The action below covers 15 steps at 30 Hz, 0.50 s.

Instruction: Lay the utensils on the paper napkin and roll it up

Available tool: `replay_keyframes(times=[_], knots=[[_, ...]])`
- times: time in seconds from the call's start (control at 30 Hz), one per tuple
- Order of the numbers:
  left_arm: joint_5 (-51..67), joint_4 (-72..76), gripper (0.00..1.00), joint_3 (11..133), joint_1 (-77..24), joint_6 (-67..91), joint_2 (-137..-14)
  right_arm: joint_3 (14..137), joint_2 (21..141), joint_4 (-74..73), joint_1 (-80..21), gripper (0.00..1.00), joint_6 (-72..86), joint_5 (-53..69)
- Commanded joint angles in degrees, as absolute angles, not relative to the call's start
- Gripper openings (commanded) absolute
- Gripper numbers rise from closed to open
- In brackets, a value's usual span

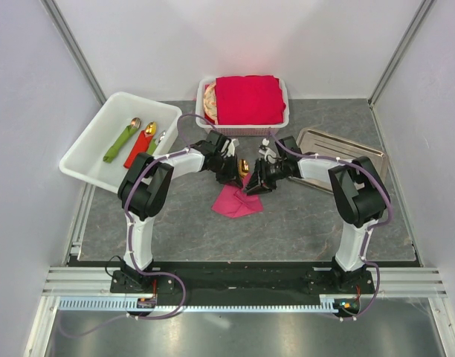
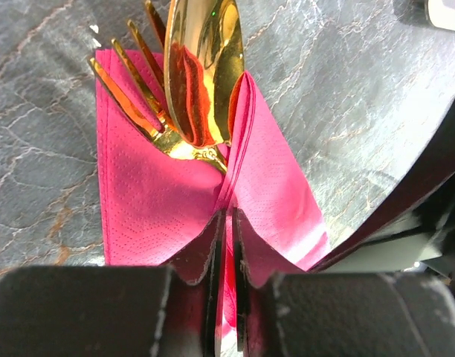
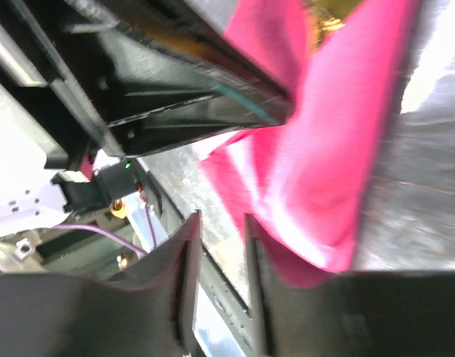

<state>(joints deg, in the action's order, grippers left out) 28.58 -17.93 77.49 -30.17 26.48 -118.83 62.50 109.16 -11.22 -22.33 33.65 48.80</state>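
The paper napkin point(image 1: 239, 201) lies at the table's middle, magenta, with its far part lifted into a fold. In the left wrist view the napkin point(image 2: 153, 201) wraps up around the utensils: a gold spoon point(image 2: 205, 67) on top of a gold fork point(image 2: 131, 89), their handles hidden in the fold. My left gripper point(image 2: 229, 212) is shut on the pinched napkin fold. My right gripper point(image 3: 220, 219) is slightly open, closing on the napkin's edge; the sheet drapes over its right finger. From above, both grippers point(image 1: 231, 172) point(image 1: 256, 182) meet over the napkin's far edge.
A white tub point(image 1: 86, 152) at the left holds spoons bundled in green point(image 1: 122, 141) and red point(image 1: 140, 147) napkins. A white basket point(image 1: 285, 111) at the back carries a thick red napkin stack point(image 1: 248, 99). A metal tray point(image 1: 339, 145) sits at the right.
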Motion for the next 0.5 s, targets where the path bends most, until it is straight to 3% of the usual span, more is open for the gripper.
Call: replay_keyframes(times=[0.0,0.1,0.47], knots=[[27.9,-18.3,0.13,77.3,-29.9,24.0,-116.5,63.2,107.8,-12.2,-21.5,0.21,31.5,45.9],[27.9,-18.3,0.13,77.3,-29.8,23.8,-116.4,62.5,108.7,-12.7,-21.6,0.01,30.8,45.0],[31.7,-14.8,0.14,75.2,-29.3,25.3,-114.3,57.8,112.2,-8.8,-22.3,0.0,30.8,44.3]])
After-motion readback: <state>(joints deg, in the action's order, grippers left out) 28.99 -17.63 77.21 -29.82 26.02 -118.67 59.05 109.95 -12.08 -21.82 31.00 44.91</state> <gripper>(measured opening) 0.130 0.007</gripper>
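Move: The near end of the napkin's rolled edge lies about 2 cm to the right of the right gripper, 1 cm back and some 4 cm below. The gold spoon heads stand about 9 cm ahead of that gripper and 1 cm to its left. The flat part of the napkin is roughly 2 cm back and 5 cm left. From the left gripper, whose fingertips are at the fold, that near end lies about 5 cm back and 4 cm right; the spoon heads are 5 cm ahead, 1 cm right. Shut the right gripper empty from its part-open state while easing slightly forward and to the right, then bring the closed fingertips down about 3 cm, drawing back some 2 cm, onto the near end of the napkin's rolled edge. Tip the fingers about 5 degrees further down. Hold the left gripper still, keeping its pinch on the fold beside the spoons. ##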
